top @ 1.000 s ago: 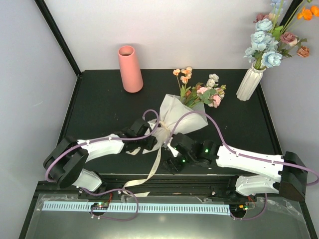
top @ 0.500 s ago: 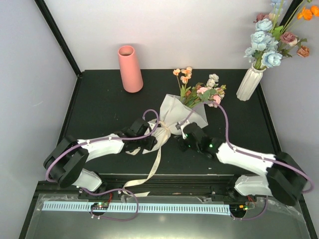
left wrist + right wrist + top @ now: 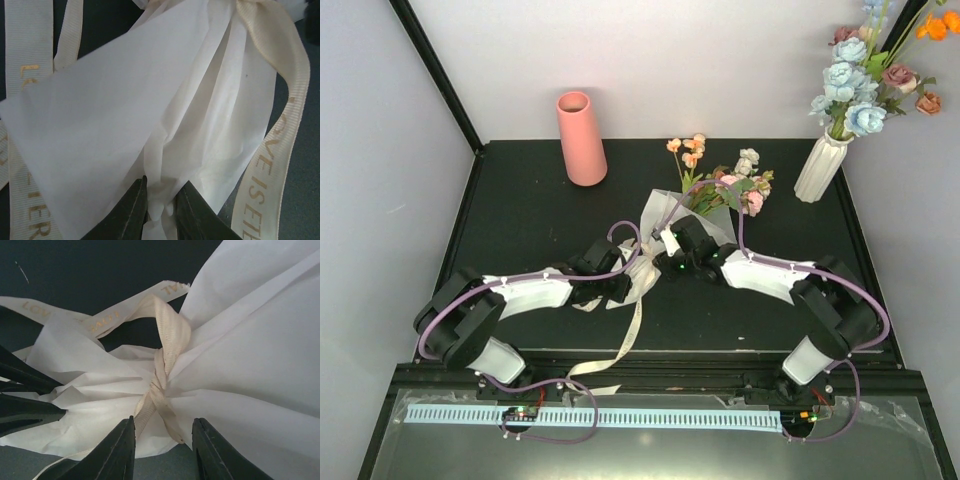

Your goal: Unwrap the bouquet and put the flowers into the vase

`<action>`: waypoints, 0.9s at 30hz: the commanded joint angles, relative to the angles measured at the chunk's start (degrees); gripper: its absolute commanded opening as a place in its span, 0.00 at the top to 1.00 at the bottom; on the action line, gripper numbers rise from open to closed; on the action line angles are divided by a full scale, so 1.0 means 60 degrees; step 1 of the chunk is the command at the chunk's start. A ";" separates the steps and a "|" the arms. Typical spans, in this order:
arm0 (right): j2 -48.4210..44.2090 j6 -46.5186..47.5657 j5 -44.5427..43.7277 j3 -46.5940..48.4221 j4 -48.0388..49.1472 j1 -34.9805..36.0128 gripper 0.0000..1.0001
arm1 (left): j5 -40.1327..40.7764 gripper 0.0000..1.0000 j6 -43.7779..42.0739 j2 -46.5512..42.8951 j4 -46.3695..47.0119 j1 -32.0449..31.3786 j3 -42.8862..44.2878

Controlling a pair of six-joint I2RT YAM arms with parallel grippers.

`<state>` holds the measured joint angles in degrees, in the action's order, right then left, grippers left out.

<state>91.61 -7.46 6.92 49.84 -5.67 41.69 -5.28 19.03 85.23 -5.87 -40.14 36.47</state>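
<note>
The bouquet [image 3: 705, 208] lies mid-table, its pink, peach and cream flowers [image 3: 732, 186] pointing to the far right. Its cream ribbon [image 3: 635, 325] trails toward the near edge. The salmon-pink vase [image 3: 582, 138] stands upright at the far left, apart from both arms. My left gripper [image 3: 161, 207] is shut on a fold of the white paper [image 3: 125, 115] at the bouquet's tail end. My right gripper [image 3: 163, 442] is open over the tied waist. The ribbon knot [image 3: 167, 365] and a loose ribbon end lie between its fingers [image 3: 117, 452] without touching them.
A white ribbed vase [image 3: 820, 165] holding blue, mauve and orange flowers [image 3: 855, 85] stands at the far right corner. Printed ribbon tails [image 3: 272, 165] lie on the black table [image 3: 520, 220] beside the paper. Walls close in the left, back and right sides.
My right gripper has swung from the near middle straight forward onto the bouquet's tied waist, its jaws narrowing. The left gripper has closed on the paper tail.
</note>
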 commanded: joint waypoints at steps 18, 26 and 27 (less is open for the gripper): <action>0.1189 0.0747 0.1562 0.1245 -0.0801 -0.0341 0.75 | 0.0294 0.83 0.0009 0.0612 -0.0718 0.0067 0.0016; 0.1438 0.0826 0.0441 0.1521 -0.1233 -0.0316 0.91 | 0.0242 0.83 -0.0013 0.0611 -0.0736 0.0060 0.0044; 0.1418 0.0833 0.0511 0.1514 -0.1268 -0.0306 0.91 | 0.0243 0.83 -0.0018 0.0615 -0.0749 0.0059 0.0052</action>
<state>99.53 -3.22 11.62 58.15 -11.75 39.66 -4.89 19.05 86.76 -5.69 -40.12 36.99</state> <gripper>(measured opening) 0.096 0.171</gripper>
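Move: The bow's knot lies about 2 cm ahead of my right hand, 2 cm to its left and 2 cm below; the ribbon loop stands some 2 cm beyond the knot and 2 cm farther left. The gathered paper end, already held by my left fingers, is about 3 cm back and 6 cm left of my right hand. The flower heads lie some 17 cm ahead and 14 cm right of it. From my left hand, the knot is about 4 cm ahead and 5 cm right. I ease my right hand down onto the bow, about 1.5 cm, drifting a little forward and left, and close the part-open fingers almost shut so the tips pinch the ribbon right beside the knot. My left hand stays put and keeps its hold on the gathered paper below the bow, sinking only some half a centimetre. ##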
